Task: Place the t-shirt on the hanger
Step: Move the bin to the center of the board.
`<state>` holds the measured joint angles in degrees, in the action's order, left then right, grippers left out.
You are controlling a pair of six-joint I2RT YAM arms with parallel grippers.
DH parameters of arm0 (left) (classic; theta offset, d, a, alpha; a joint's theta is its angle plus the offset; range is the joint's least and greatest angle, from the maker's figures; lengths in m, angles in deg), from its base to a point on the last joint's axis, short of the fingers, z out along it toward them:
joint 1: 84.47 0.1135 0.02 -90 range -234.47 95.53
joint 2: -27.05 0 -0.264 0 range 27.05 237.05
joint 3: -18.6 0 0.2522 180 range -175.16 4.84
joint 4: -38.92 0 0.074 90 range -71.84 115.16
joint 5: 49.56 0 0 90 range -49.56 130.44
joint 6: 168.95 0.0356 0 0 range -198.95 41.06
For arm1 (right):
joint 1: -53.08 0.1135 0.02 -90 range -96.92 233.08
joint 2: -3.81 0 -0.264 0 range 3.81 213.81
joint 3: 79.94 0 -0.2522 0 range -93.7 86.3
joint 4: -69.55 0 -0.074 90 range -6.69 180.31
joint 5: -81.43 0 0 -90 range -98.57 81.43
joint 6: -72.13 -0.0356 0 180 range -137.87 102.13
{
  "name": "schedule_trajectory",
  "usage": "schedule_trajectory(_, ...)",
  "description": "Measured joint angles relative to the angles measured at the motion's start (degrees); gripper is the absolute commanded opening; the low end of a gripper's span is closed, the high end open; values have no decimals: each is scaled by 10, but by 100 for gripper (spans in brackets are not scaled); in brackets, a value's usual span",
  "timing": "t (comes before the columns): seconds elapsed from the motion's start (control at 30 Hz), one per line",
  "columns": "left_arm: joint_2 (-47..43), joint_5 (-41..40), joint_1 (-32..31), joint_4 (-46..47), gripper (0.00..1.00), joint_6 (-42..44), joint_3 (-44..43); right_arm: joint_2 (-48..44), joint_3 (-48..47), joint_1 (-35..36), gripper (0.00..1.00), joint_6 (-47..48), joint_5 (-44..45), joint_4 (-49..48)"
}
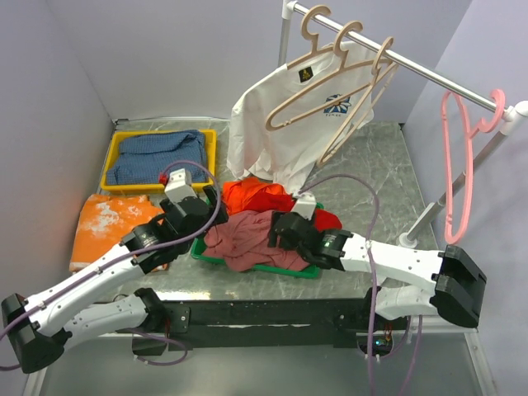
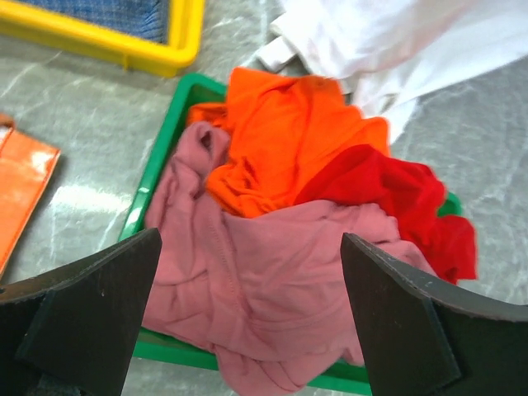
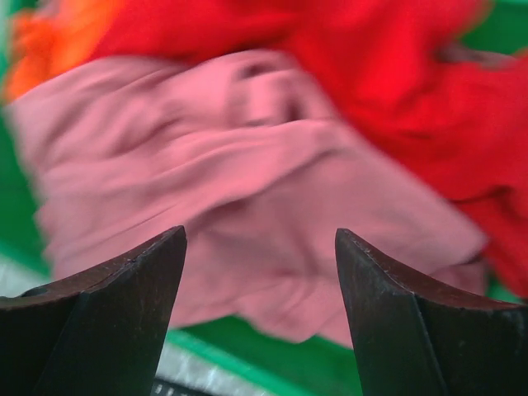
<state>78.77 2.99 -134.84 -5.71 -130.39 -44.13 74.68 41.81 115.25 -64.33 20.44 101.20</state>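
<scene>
The dusty-rose t-shirt [image 1: 247,238] lies crumpled at the front of a green tray [image 1: 280,269], partly under bright orange and red garments [image 1: 264,196]. Light wooden hangers, among them the hanger [image 1: 363,95], hang on the rail at the back right. My left gripper [image 1: 194,221] hovers at the tray's left side, open, with the t-shirt [image 2: 272,272] below its jaws [image 2: 250,239]. At the tray's right side my right gripper [image 1: 279,231] is open too. It sits close over the t-shirt [image 3: 247,165], with nothing between its fingers [image 3: 260,233].
A white logo t-shirt [image 1: 276,128] hangs from the metal rail [image 1: 412,64]. A thin pink plastic hanger [image 1: 458,165] hangs at the rail's right end. A yellow tray [image 1: 210,148] with a blue garment is at the back left. An orange cloth [image 1: 107,227] lies beside my left arm.
</scene>
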Motion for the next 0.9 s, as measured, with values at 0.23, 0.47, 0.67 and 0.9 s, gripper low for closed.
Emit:
schedule_trajectory(0.23, -4, 63, 120, 21, 96, -17, 61, -13, 66, -71, 82, -64, -19, 20)
schedule_trajectory(0.47, 3, 125, 207, 63, 96, -38, 111, -32, 125, -147, 84, -99, -86, -20)
schedule_trajectory(0.67, 18, 192, 226, 144, 96, -51, 177, -47, 128, -276, 84, -74, -130, -36)
schedule_trajectory(0.9, 22, 283, 225, 218, 96, -52, 240, 32, 75, -396, 84, -17, -158, -44)
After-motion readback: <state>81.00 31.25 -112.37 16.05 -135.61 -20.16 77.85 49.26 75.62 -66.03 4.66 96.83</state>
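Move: The green bin's middle, with its loose clothes, is about 4 cm left of the right gripper, 1 cm ahead and 8 cm below it. The red garment's middle lies some 12 cm right of that gripper and 6 cm ahead. From the left gripper the green bin is roughly 9 cm right, 3 cm ahead and 18 cm down; the yellow bin is about 24 cm ahead and 22 cm left, the folded orange shirt some 32 cm left, level with it. Sink the open right gripper about 6 cm into the clothes while sweeping it right, then carry on right and forward, dragging the green bin by its load; 15 cm rightward in all, turning some 30 degrees clockwise. Meanwhile swing the open left gripper left, then lower it beside the bin's left wall, easing back right and tipping its fingers down. ##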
